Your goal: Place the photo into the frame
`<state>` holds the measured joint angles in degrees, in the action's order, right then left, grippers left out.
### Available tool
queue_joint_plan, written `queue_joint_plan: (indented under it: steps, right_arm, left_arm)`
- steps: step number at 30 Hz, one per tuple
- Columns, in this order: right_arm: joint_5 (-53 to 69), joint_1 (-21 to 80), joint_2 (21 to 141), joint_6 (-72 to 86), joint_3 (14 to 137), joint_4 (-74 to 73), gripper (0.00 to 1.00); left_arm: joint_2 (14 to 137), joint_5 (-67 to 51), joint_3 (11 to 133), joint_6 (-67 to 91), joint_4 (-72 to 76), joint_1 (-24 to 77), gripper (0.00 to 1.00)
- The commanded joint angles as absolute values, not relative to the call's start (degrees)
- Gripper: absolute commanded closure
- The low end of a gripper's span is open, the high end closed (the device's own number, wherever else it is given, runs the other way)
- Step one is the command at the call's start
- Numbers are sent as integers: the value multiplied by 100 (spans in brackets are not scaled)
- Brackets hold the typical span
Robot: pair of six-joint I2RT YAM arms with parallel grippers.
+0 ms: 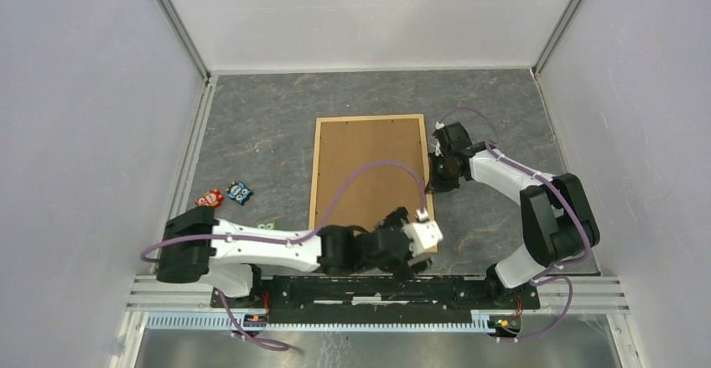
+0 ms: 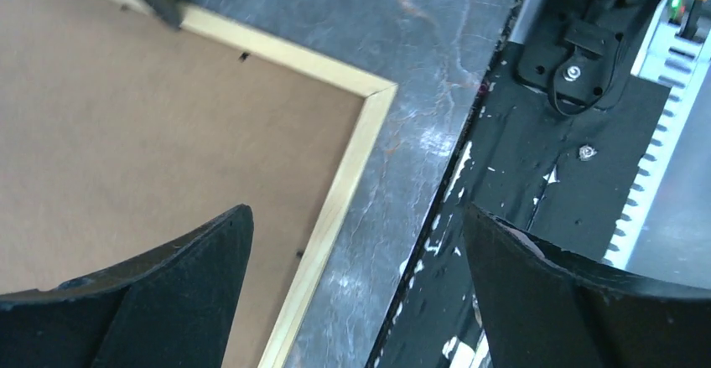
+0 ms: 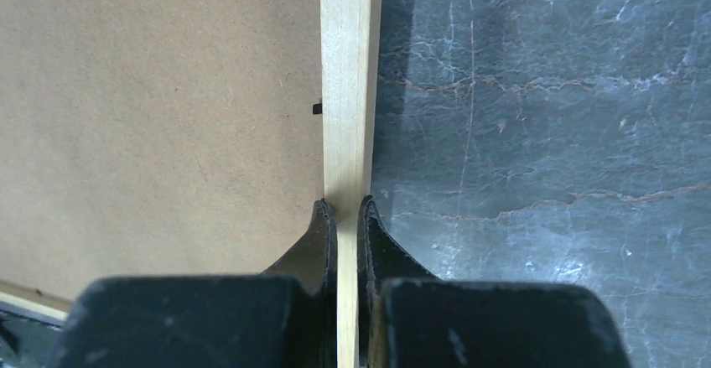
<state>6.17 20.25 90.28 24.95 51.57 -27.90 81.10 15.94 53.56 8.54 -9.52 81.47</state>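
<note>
The frame (image 1: 315,175) of thin light wooden strips lies flat on the grey table, with a plain brown backing board (image 1: 369,167) filling it. The photo is out of view. My right gripper (image 1: 433,185) is at the frame's right side; in the right wrist view the gripper (image 3: 345,204) is shut on the wooden strip (image 3: 345,91), beside the board (image 3: 151,116). My left gripper (image 1: 411,255) hovers over the frame's near right corner (image 2: 369,95). In the left wrist view it (image 2: 356,217) stands wide open with nothing between its fingers.
Three small colourful toy figures (image 1: 210,198) (image 1: 240,192) lie on the table left of the frame. The black mounting rail (image 1: 377,288) runs along the near edge, close to the frame's corner (image 2: 545,150). White walls enclose the table on three sides.
</note>
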Motion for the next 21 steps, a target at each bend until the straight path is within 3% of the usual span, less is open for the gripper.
queue_joint_plan:
  steps: [1,8,15,17,19,21]
  right_arm:
    - [888,2004,8613,3088,5597,-2865,100]
    - [786,2002,8513,3140,5678,-3070,100]
    - [740,2003,8403,3231,5660,-3074,100]
    - [761,2004,8375,3243,5661,-3102,100]
    - [780,2004,8311,3261,5623,-3091,100]
    - [784,2003,8226,3285,5611,-3110,100]
  left_arm:
    - [8901,2944,5571,-641,-42,8836,0]
    - [10423,4042,6260,-1543,-314,9270,0]
    - [11738,6072,6618,-2282,259,9271,5]
    - [11942,6196,6673,-2299,327,9202,13]
    - [12109,6318,6772,-2270,260,9114,28]
    - [12191,6515,6832,-2319,264,8992,37]
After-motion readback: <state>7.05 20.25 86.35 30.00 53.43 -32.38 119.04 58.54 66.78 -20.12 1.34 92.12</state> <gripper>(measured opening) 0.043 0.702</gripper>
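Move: The near bar of the frame, just left of its near right corner, lies about 3 cm ahead of the open left hand, 5 cm to its right and 11 cm below; the corner itself is some 3 cm farther right. The right hand's grip on the frame's right bar is roughly 20 cm ahead and 6 cm right of the left hand, the brown backing's middle 18 cm ahead and 8 cm left. From the right hand, the near-bar spot lies about 17 cm back and 2 cm left. Downward by about 9 cm, the left hand drops to the near bar beside the corner, drifting right, first slightly back and then some 6 cm forward. Its wrist swings over 50 degrees so the fingers point mostly forward; near the end they start to close around the bar. The right hand keeps its pinch on the right bar and lifts it another 2.5 cm. ##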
